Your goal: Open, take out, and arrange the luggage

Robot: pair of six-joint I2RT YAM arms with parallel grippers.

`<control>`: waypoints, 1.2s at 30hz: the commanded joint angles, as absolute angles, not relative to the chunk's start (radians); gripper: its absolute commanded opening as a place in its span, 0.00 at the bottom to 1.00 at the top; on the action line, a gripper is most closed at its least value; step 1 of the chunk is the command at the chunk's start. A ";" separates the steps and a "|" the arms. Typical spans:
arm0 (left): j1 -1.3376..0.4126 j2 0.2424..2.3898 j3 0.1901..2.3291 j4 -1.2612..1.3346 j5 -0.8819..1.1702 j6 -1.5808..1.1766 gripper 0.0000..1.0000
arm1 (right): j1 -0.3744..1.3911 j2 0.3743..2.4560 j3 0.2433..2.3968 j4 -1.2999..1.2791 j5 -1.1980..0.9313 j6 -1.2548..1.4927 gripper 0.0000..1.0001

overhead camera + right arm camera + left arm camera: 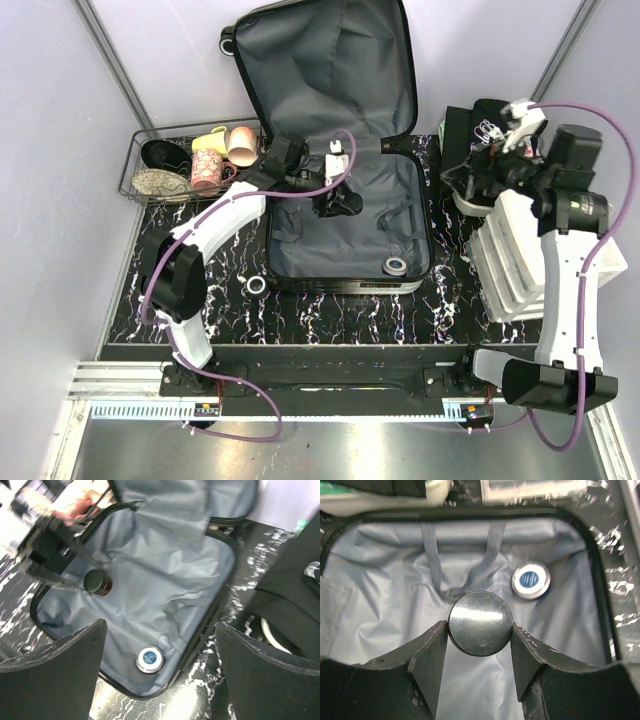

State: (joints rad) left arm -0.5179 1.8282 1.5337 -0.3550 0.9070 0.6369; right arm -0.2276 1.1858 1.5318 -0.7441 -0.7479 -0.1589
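The luggage (380,215) lies open on the black marbled table, its lid propped upright against the back wall and its grey lining (385,590) showing. My left gripper (340,203) hangs over the lower half, shut on a small jar (480,623) with a shiny black lid. The right wrist view shows that jar (95,581) with a brown body, above the lining (165,565). A round tin with a blue label (397,266) rests in the near right corner of the case. My right gripper (160,625) stands open beside the case's right edge, holding nothing.
A black wire basket (137,150) with cups and bowls sits at the back left. White plastic bins (520,260) are stacked at the right, under my right arm. A wheel of the case sticks out at its near left corner.
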 commanded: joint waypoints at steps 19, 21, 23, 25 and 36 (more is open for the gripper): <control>-0.503 1.791 1.537 -0.293 0.696 0.294 0.18 | 0.150 1.282 1.385 -0.661 -0.622 -0.313 1.00; -0.491 1.859 1.562 -0.304 0.657 0.296 0.19 | 0.153 1.299 1.378 -0.649 -0.608 -0.310 1.00; -0.491 1.911 1.557 -0.273 0.605 0.298 0.20 | 0.152 1.319 1.379 -0.641 -0.580 -0.298 1.00; -0.491 1.946 1.552 -0.243 0.591 0.287 0.20 | 0.152 1.356 1.382 -0.638 -0.565 -0.290 1.00; -0.512 2.137 1.641 -0.247 0.566 0.281 0.27 | 0.153 1.500 1.382 -0.578 -0.526 -0.230 1.00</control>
State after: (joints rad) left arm -0.4969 2.1468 1.5826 -0.2554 0.5751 0.2619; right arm 0.1486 1.4624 1.3792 -0.6430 -0.5491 -0.2626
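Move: The left hand already grips the round dark jar; the suitcase floor it is bound for lies about 7 cm ahead, 2 cm left and 18 cm below, with the round tin some 13 cm right and 3 cm back. From the right hand the tin lies about 3 cm ahead, 9 cm left and 36 cm below; the strap buckle is some 11 cm beyond the tin, and the jar about 21 cm left and 3 cm ahead. Open right hand sinks 15 cm and left towards tin; left lifts jar, then lowers it some 20 cm. ##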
